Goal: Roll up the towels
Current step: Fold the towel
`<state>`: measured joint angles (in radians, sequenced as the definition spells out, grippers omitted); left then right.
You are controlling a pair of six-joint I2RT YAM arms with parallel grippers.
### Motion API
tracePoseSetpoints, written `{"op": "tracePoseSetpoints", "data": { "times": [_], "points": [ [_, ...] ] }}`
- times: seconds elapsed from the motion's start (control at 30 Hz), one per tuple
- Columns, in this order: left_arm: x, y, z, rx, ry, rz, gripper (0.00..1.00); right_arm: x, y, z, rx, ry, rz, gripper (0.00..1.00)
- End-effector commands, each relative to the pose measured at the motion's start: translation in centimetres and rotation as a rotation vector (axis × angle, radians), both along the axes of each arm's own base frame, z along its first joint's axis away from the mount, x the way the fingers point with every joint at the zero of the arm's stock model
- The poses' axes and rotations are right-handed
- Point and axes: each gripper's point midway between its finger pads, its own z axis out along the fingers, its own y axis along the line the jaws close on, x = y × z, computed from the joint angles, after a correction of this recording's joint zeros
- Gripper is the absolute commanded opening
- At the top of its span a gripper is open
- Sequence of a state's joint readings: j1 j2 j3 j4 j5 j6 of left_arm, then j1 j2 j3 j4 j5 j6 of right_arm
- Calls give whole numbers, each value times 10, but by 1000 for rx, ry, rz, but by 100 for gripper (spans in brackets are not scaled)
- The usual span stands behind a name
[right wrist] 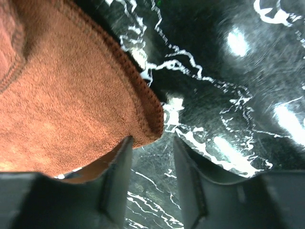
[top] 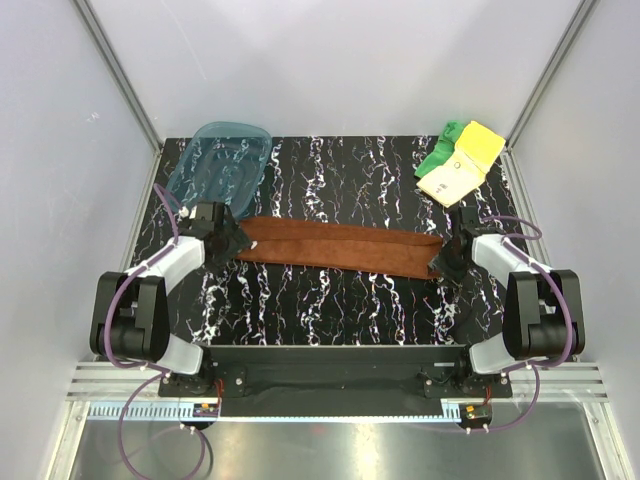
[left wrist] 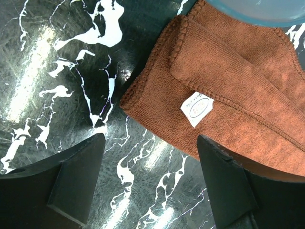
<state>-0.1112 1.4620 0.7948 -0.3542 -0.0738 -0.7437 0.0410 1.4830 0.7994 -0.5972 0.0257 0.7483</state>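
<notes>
The rust-brown towel [top: 340, 248] lies folded into a long strip across the middle of the table. My left gripper [top: 232, 243] hovers at its left end, jaws wide open. In the left wrist view the left gripper [left wrist: 152, 167] has only bare table between its fingers; the towel [left wrist: 238, 81] and its white label [left wrist: 197, 109] lie just ahead, by the right finger [left wrist: 228, 181]. My right gripper [top: 447, 262] is at the strip's right end. Its jaws [right wrist: 152, 143] stand partly open; the towel's corner [right wrist: 62, 95] rests against the left finger [right wrist: 119, 176]. The pale yellow towel [top: 460, 170] and green towel [top: 440, 150] lie at the back right.
A translucent teal plastic tray [top: 220, 165] sits at the back left, close behind the left gripper; its rim [left wrist: 267, 12] shows in the left wrist view. Grey walls and metal frame posts enclose the table on three sides.
</notes>
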Motion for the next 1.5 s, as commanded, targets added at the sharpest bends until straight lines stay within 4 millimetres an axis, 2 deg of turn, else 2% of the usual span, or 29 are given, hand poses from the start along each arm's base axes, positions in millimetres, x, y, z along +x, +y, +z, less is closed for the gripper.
{"op": "tracePoseSetpoints", "data": {
  "times": [0.0,0.07,0.1,0.23,0.43,0.53,0.77,1.1,1.23,1.27,1.37,1.47],
  "points": [
    [10,-3,3,-25,-38,3,83,9,-4,3,14,-36,-19,45],
    [10,-2,4,-21,-37,6,83,12,-5,6,12,-49,-22,45],
    [9,-1,4,-19,-38,7,83,13,-5,7,11,-53,-19,40],
    [6,2,5,-2,-33,19,79,14,-8,9,0,-56,-17,35],
    [2,9,-6,28,-12,36,68,11,-8,5,1,-48,-8,26],
    [3,10,-13,40,-2,39,67,10,-9,5,-2,-47,-4,25],
    [7,22,-17,100,-7,65,61,7,-10,4,-7,-44,3,18],
    [16,28,-30,132,4,98,52,7,-10,5,-12,-39,15,9],
    [20,27,-33,133,9,91,31,7,-12,6,-20,-42,18,3],
    [20,28,-33,138,12,94,19,7,-12,7,-21,-42,17,2],
    [22,28,-33,140,12,91,4,6,-12,7,-23,-40,21,0],
    [23,28,-32,139,11,87,0,6,-13,8,-27,-43,22,0]
  ]
}}
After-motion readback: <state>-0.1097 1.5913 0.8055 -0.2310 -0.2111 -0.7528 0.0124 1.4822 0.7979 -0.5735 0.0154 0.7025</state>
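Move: The towel's near left corner lies about 2 cm ahead, 2 cm left and 3 cm below the left hand; its white label is some 5 cm ahead and 1 cm right, and the blue basin's middle about 23 cm ahead and 6 cm left. The towel's near right corner sits between the right fingers, level ahead and about 1 cm right, 1 cm below; the upper layer's corner is some 8 cm ahead and 5 cm left of that hand. The towel's two near corners are each pinched. The left hand sinks about 2.5 cm while sliding left, then also pushes forward roughly 2.5 cm so its still-wide fingers come round the near left corner, and snaps shut on it. The right hand stays almost in place and slowly closes its half-open fingers on the near right corner. ##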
